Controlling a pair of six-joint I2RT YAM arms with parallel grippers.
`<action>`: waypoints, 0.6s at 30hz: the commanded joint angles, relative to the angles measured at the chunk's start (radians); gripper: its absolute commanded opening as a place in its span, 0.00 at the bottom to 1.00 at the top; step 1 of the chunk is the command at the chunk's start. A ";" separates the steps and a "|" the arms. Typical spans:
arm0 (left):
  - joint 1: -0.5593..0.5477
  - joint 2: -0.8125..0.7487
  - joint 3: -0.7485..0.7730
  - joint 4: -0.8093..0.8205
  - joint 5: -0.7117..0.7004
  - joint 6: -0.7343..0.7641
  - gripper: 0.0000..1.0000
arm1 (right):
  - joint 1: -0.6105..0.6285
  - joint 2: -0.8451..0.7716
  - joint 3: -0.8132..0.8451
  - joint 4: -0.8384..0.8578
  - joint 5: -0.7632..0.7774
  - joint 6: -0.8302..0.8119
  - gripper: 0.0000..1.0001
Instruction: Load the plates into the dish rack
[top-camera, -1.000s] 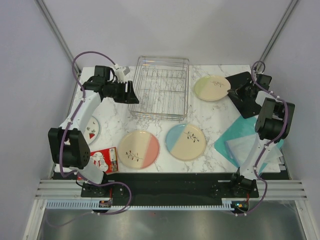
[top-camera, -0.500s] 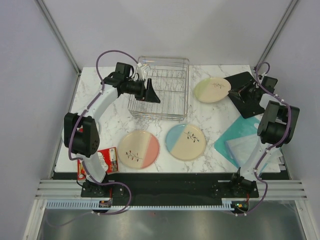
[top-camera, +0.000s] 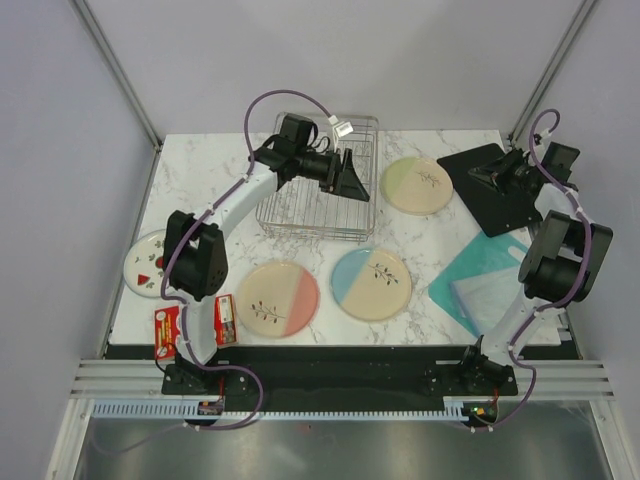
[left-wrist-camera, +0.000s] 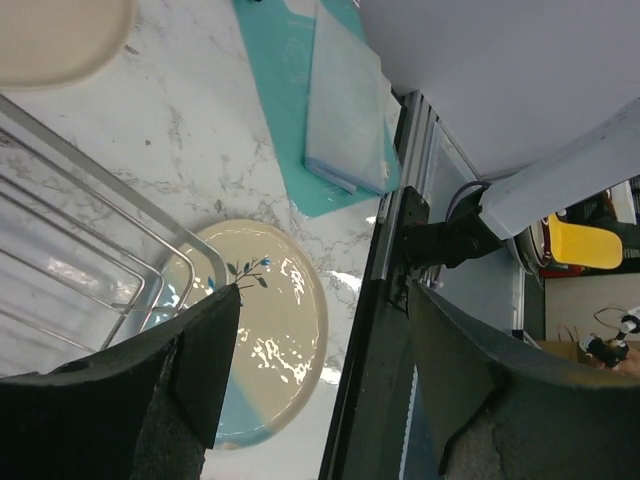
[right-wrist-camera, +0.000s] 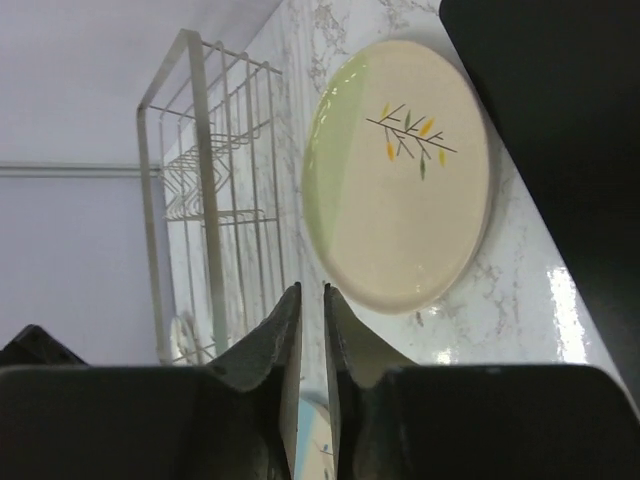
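Note:
The silver wire dish rack stands at the back of the table with no plates in it. My left gripper hovers over its right side, open and holding nothing. Below it lies the blue-half plate. The pink-half plate lies to its left. The green-half plate lies right of the rack. A small white plate with red fruit marks sits at the left edge. My right gripper hangs over the black board, jaws all but together, nothing between them.
A flat black board lies at the back right. In front of it lies a teal mat with a pale folded sheet. A red-and-white packet lies at the near left edge.
My left arm swung right from the rack's left side to above its right side, jaws opening wider, uncovering the white plate. My right gripper drew back a little from the green-half plate.

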 joint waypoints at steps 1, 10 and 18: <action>-0.009 0.008 0.036 0.064 0.020 -0.060 0.75 | 0.022 0.054 0.100 -0.196 0.061 -0.211 0.29; -0.083 0.140 0.192 -0.022 -0.159 0.104 0.64 | 0.056 0.204 0.209 -0.211 0.147 -0.261 0.51; -0.178 0.364 0.472 0.036 -0.374 0.176 0.02 | 0.088 0.315 0.262 -0.243 0.199 -0.288 0.51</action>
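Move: The yellow-green plate lies about 10 cm ahead and 13 cm left of my right hand, some 18 cm below it. The black mat's middle is about 9 cm ahead and 11 cm right of that hand. From my left hand the same plate is about 21 cm ahead, 23 cm right and 26 cm down; the dish rack's middle is 18 cm ahead and 6 cm left, and the blue-and-beige plate 12 cm back and 7 cm right. I lower my right hand about 11 cm beside the near right edge of the yellow-green plate, easing slightly forward, tipping the fingers some 15 degrees further down and opening them to half. After hovering briefly, my left hand goes about 7 cm right, half as far forward and a little down, over the rack's right side towards the same plate, rolling slightly and closing its empty fingers. ##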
